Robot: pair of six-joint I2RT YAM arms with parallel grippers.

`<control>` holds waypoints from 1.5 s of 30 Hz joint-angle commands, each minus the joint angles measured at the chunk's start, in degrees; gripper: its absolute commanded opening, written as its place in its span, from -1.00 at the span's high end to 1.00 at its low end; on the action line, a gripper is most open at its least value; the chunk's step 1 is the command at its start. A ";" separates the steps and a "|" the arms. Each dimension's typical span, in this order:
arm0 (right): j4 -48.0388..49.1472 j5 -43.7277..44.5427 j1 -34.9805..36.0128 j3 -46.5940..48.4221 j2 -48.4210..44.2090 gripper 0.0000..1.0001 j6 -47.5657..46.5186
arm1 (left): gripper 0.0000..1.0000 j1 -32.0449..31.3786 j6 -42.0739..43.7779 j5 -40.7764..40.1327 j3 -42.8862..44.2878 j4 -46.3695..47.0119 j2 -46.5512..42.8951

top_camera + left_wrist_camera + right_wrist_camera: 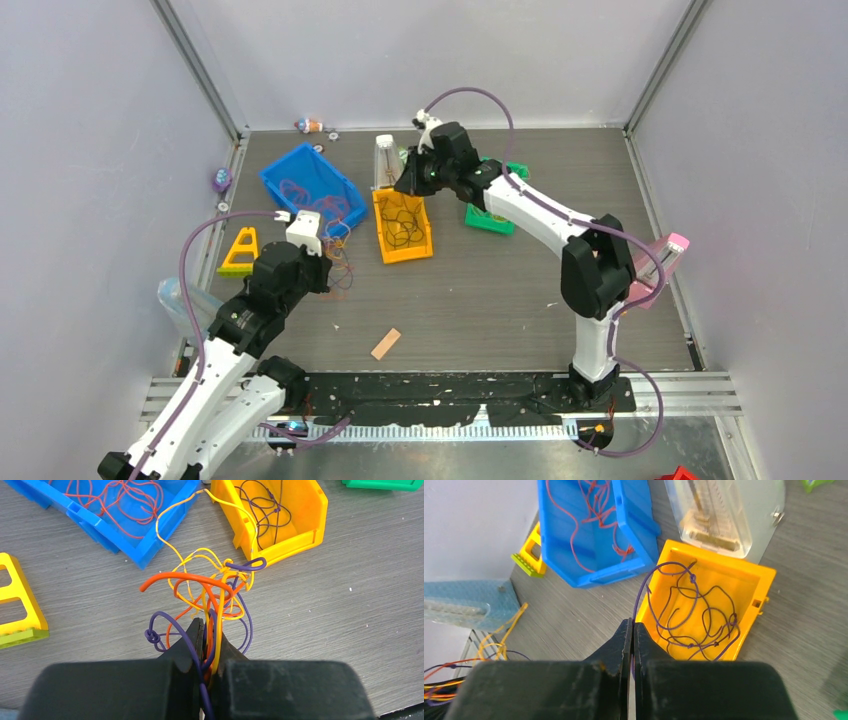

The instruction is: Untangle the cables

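A tangle of orange, yellow and purple cables hangs above the grey table between the two bins. My left gripper is shut on several of its strands; from above it shows at the tangle. A thin yellow strand loops out from the tangle and back, short of the yellow bin. Thin purple cables lie coiled in that bin. One purple strand rises over the bin's rim into my right gripper, which is shut on it above the bin's back edge. Red cables lie in the blue bin.
A clear plastic case stands behind the yellow bin. A yellow triangular frame sits left of the left arm. A green part lies under the right arm, a tan strip near the front, a pink-capped piece at the right wall.
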 commanded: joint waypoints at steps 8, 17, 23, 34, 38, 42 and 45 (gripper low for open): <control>4.33 3.74 1.14 -5.25 7.08 0.89 -1.64 | 1.00 0.20 0.21 0.27 1.31 0.74 0.04; -0.43 8.84 4.13 -1.45 12.71 0.87 -5.12 | 1.00 0.23 0.10 2.26 1.50 1.02 0.52; -1.99 10.86 4.26 -0.76 5.39 0.37 -7.61 | 1.00 0.23 -0.15 5.88 2.24 0.64 0.59; -1.13 12.19 3.84 -20.20 -22.56 -0.96 -13.10 | 1.00 -0.58 -5.11 29.53 -0.78 11.62 4.50; 0.39 15.50 2.32 -33.72 -33.89 -0.91 -13.29 | 1.00 -5.70 -7.68 28.82 -0.95 15.39 8.50; 1.58 19.00 0.59 -46.01 -44.11 -0.91 -11.59 | 1.00 -13.62 -9.59 26.62 0.42 20.63 15.48; 1.79 21.09 0.01 -53.34 -49.64 -0.91 -10.07 | 1.00 -17.44 -11.54 27.99 3.09 24.15 21.24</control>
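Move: The yellow bin sits almost right under the right gripper, about 18 cm down and 1 cm left, with the held purple cable already trailing into it. From that gripper the green bin is some 21 cm right and 5 cm farther out, the blue bin 24 cm left and 6 cm out. The left gripper holds the tangled bundle, its middle about 6 cm ahead and 7 cm below; the yellow bin lies 17 cm ahead of that gripper, 14 cm right, 16 cm below. Lower the right gripper about 16 cm into the yellow bin and let go of the purple cable, opening wide while lifting back out, then swing it right and back over open table, sinking slightly at the end. As it leaves, carry the still-gripped bundle right about 14 cm and a little back with the left gripper, turning it some 30 degrees clockwise. ##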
